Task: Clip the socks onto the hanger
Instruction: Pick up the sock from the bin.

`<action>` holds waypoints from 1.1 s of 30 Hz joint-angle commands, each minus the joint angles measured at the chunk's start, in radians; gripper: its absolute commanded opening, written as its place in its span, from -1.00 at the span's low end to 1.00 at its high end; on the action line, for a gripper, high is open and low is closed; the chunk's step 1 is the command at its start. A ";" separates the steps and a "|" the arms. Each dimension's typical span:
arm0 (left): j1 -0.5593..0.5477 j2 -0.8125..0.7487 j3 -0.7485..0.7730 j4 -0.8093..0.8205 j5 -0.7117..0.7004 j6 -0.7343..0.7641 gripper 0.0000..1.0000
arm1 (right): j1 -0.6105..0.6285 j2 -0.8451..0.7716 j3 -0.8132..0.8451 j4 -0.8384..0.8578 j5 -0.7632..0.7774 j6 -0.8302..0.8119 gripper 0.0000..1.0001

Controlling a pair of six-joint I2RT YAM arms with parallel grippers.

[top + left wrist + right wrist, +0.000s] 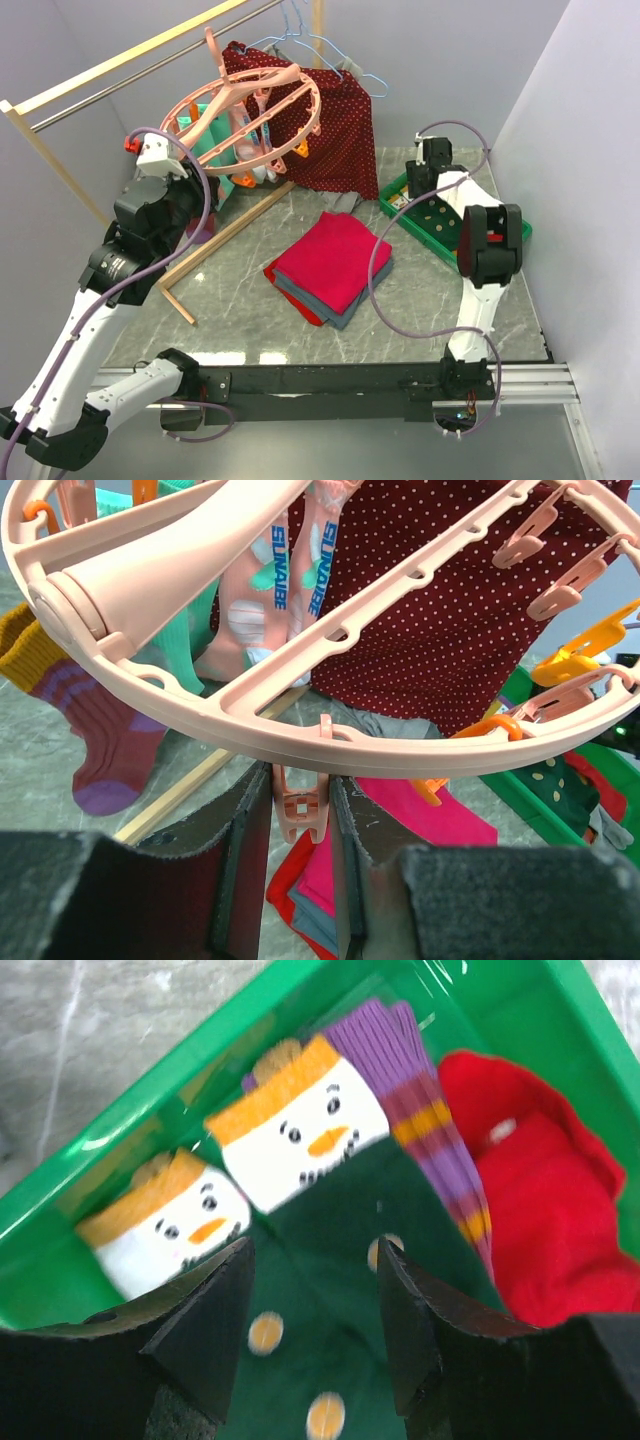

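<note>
The pink round hanger [232, 97] hangs tilted from the rail at the back left. My left gripper [300, 825] is shut on one of its dangling pink clips [300, 805], just under the outer ring [420, 765]. A pink sock [265, 590], a teal one [185, 640] and a maroon one [100, 740] hang from it. My right gripper [313, 1260] is open, low over a dark green dotted sock [310, 1310] with snowman cuffs [300, 1135], fabric lying between its fingers. A purple-striped sock [420, 1110] and a red sock [540, 1220] lie beside it.
The loose socks lie in a green tray [392, 207] at the back right. A folded red and grey cloth stack [325, 265] sits mid-table. A dark red dotted garment [335, 130] and light-blue wire hangers [330, 45] hang behind. A wooden bar [230, 235] lies on the left.
</note>
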 commanded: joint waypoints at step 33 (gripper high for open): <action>0.002 -0.009 0.031 -0.029 -0.019 -0.020 -0.98 | -0.016 -0.181 -0.035 -0.037 0.096 0.137 -0.88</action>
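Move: The green sock's snowman cuff lies in the green bin about 4 cm ahead of the right hand and 5 cm below, neither left nor right. The other snowman cuff is roughly 5 cm to its left and 4 cm nearer; the purple striped sock is some 4 cm to its right and 2 cm farther out. The red sock lies level with the hand, about 11 cm right. From the left hand, the aimed-at cuff is roughly 26 cm ahead, 46 cm right, 36 cm down. Down and forward into the bin, the right hand dips about 5 cm with its fingers part open, tipping slightly further down, then shuts them fully on the green sock just at the snowman cuff. With the cuff pinched, it rises some 7 cm and draws back about 4 cm. ##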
